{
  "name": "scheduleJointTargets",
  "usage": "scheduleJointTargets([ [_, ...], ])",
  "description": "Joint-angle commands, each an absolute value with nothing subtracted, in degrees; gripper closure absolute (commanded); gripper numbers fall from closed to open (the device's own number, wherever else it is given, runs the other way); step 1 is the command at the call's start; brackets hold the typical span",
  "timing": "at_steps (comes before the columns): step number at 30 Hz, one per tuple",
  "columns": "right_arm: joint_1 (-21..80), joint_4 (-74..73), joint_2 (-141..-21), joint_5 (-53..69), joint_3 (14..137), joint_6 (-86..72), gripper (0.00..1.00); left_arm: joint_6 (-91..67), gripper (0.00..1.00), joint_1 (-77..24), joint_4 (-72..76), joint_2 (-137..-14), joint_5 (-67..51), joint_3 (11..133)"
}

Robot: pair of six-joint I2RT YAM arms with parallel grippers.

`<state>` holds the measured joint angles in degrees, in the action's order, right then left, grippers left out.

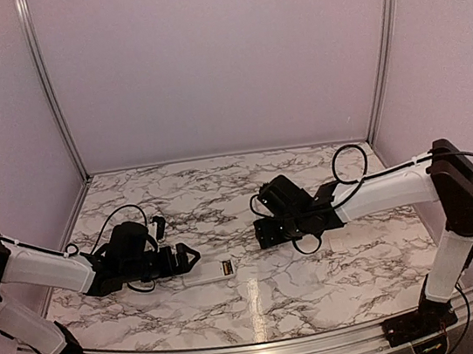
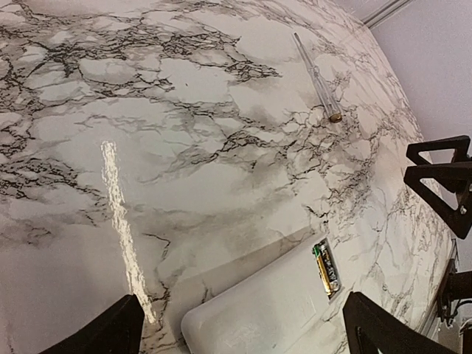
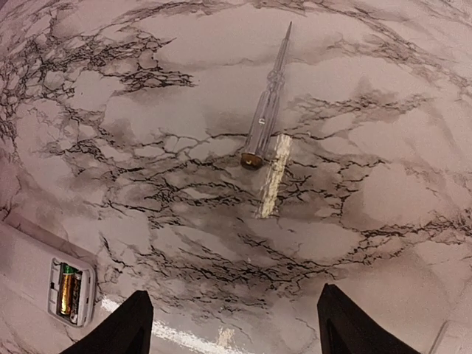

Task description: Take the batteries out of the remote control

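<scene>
The white remote control lies flat on the marble table, with its back compartment uncovered. Two batteries sit side by side in that compartment, one orange-gold and one dark; they show as a small gold spot in the top view. My left gripper is open, its fingers straddling the remote's rounded end without touching it. My right gripper is open over bare marble, right of the remote and its batteries. Both grippers, left and right, hang low.
A long thin clear-grey rod with a brass-coloured end lies on the marble ahead of the right gripper, also seen from the left wrist. The right gripper's black fingers show at that view's right edge. Purple walls enclose the table.
</scene>
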<state>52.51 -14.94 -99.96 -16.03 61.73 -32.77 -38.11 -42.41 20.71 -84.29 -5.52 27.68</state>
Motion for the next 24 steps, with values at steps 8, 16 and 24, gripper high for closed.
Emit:
scheduleJointTargets([
  [8,52.9,-14.9,-107.4,-18.1,69.8,-31.6,0.25,-35.7,0.02,-42.1,14.7,-77.6,7.3,26.5],
  [16,52.0,-16.9,-113.4,-20.0,76.2,-30.8,0.26,-35.3,0.03,-42.1,14.8,-68.2,10.9,23.0],
  [24,50.3,-17.6,-118.3,-18.8,81.4,-30.0,0.3,-34.9,0.04,-42.1,14.9,-61.5,12.3,20.5],
])
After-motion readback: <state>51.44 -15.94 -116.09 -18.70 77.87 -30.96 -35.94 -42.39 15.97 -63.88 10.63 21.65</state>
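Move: The screwdriver lies about 11 cm ahead of my right hand, 2 cm to its left and 7 cm below. From that hand, the batteries in the open remote control are some 5 cm back and 9 cm left, and the loose cover is level with it, 19 cm right. My left hand has the remote control's middle about 1 cm back and 3 cm right, 5 cm down; the screwdriver is 15 cm ahead, 17 cm right. I carry my open right hand forward and left, some 7 cm in all, sinking about 2 cm, towards the screwdriver's handle, without touching it yet. Meanwhile my empty, wide-open left hand draws off leftward from the remote control, dipping a touch first and then climbing about 6 cm, its fingers tipping up and swinging counter-clockwise roughly 15 degrees. ##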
